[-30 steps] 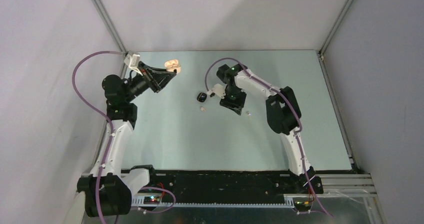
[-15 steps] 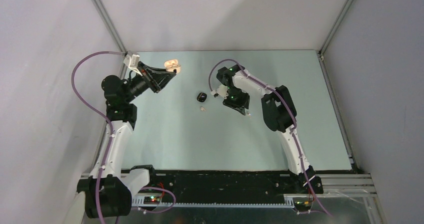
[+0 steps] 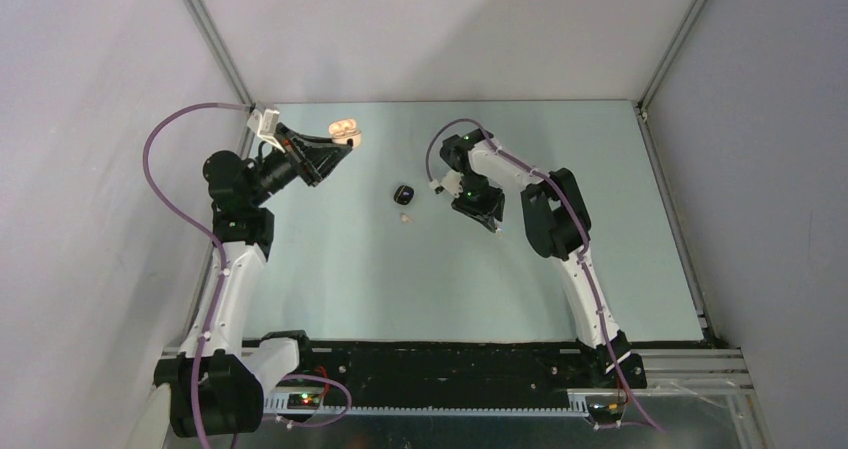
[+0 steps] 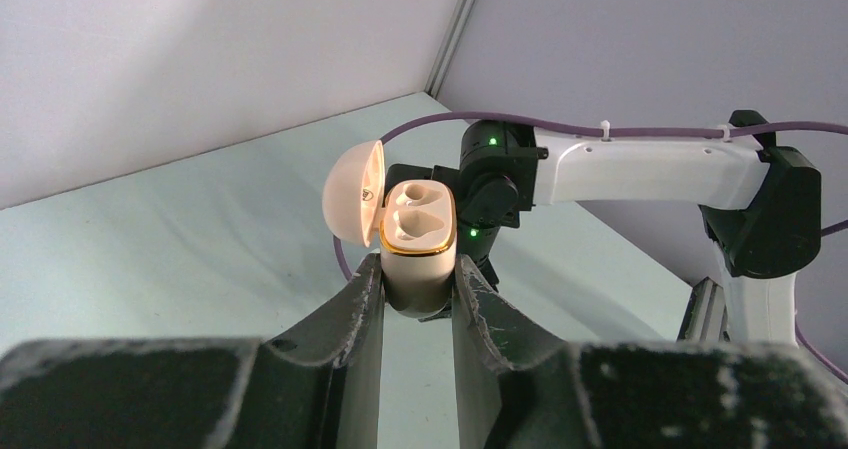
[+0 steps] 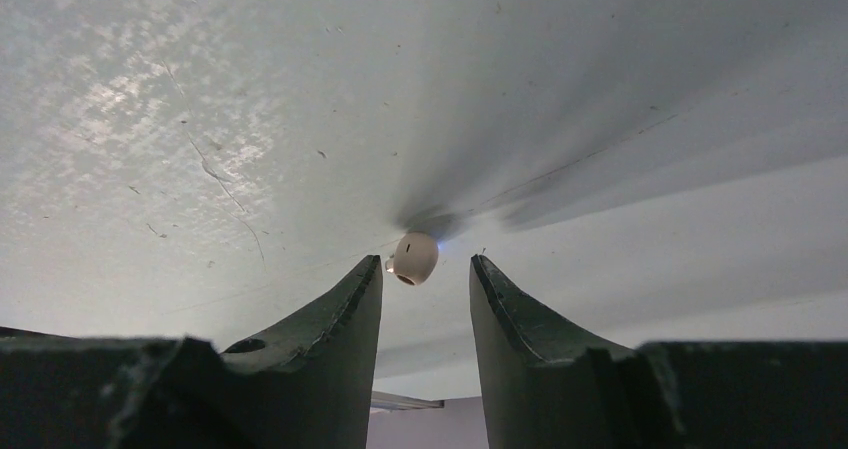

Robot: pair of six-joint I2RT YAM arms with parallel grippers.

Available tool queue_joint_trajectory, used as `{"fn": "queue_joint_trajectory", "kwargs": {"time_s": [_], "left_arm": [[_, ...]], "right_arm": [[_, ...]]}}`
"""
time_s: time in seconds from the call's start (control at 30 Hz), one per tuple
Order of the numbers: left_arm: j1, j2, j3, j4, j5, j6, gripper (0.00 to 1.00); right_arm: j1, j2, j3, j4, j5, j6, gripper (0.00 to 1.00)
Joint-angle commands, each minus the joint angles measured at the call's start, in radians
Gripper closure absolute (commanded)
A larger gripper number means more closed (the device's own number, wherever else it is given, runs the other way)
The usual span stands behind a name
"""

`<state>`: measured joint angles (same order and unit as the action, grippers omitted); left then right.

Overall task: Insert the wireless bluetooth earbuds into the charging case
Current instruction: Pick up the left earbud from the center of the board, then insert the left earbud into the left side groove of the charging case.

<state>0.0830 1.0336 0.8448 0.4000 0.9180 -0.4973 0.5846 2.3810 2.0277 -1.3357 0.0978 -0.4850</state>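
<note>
My left gripper (image 4: 418, 269) is shut on the cream charging case (image 4: 414, 231), held up off the table with its lid (image 4: 354, 189) swung open and both sockets bare. From above, that case (image 3: 345, 129) sits at the back left. My right gripper (image 5: 427, 262) points down at the table, open, with one pale cream earbud (image 5: 415, 257) lying on the surface just off its tips, nearer the left finger and not gripped. In the top view that bud still shows at the right gripper's tips. A second cream earbud (image 3: 405, 217) lies loose at mid-table.
A small black rounded case (image 3: 402, 193) sits just behind the loose cream bud. The right arm (image 4: 620, 164) fills the space beyond the held case in the left wrist view. Grey walls close the table at the back and both sides.
The right gripper has shifted right and toward the near edge, coming up to the cream bud, and its jaws have narrowed somewhat. The left arm and case have not moved.
</note>
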Motion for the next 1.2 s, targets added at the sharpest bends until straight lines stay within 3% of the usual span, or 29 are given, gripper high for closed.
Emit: {"fn": "queue_joint_trajectory", "kwargs": {"time_s": [0.0,0.53,0.77,0.83,1.0,1.03,1.1,1.17], "left_arm": [[0.001,-0.017,0.003,0.011,-0.014,0.003,1.00],[0.001,-0.025,-0.006,0.001,-0.016,0.010,1.00],[-0.010,-0.017,-0.019,-0.001,0.010,0.053,1.00],[-0.022,0.004,-0.020,0.003,0.027,0.081,1.00],[-0.048,0.080,0.005,0.097,0.105,0.072,1.00],[-0.050,0.106,0.006,0.128,0.120,0.041,1.00],[-0.059,0.141,0.013,0.235,0.161,-0.020,1.00],[-0.072,0.162,0.034,0.276,0.201,-0.035,1.00]], "right_arm": [[-0.005,0.020,0.043,-0.025,-0.010,0.021,0.59],[-0.014,0.046,0.039,-0.033,-0.027,0.026,0.69],[-0.016,-0.016,0.060,-0.030,-0.059,-0.004,0.91],[-0.024,-0.074,0.068,-0.023,-0.124,-0.038,0.99],[-0.081,-0.336,0.017,0.087,-0.441,-0.124,1.00],[-0.093,-0.381,-0.026,0.114,-0.571,-0.139,1.00],[-0.147,-0.536,-0.139,0.255,-0.790,-0.184,1.00],[-0.169,-0.710,-0.293,0.481,-0.912,-0.167,1.00]]}}
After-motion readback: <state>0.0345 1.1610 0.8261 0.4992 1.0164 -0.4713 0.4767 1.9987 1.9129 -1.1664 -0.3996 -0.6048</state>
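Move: The left earbud stands on the table between the right hand's open fingers, about 1 cm below and practically straight under them. The other earbud lies some 19 cm to the left and 3 cm farther out, and the closed black case 20 cm to the left and 8 cm farther out. From the left hand, which still holds the open pink charging case, the left earbud is about 26 cm right, 6 cm ahead and 34 cm lower. Right fingers dip, pinch the left earbud, lift it about 13 cm, drifting left; left hand sinks slightly. ##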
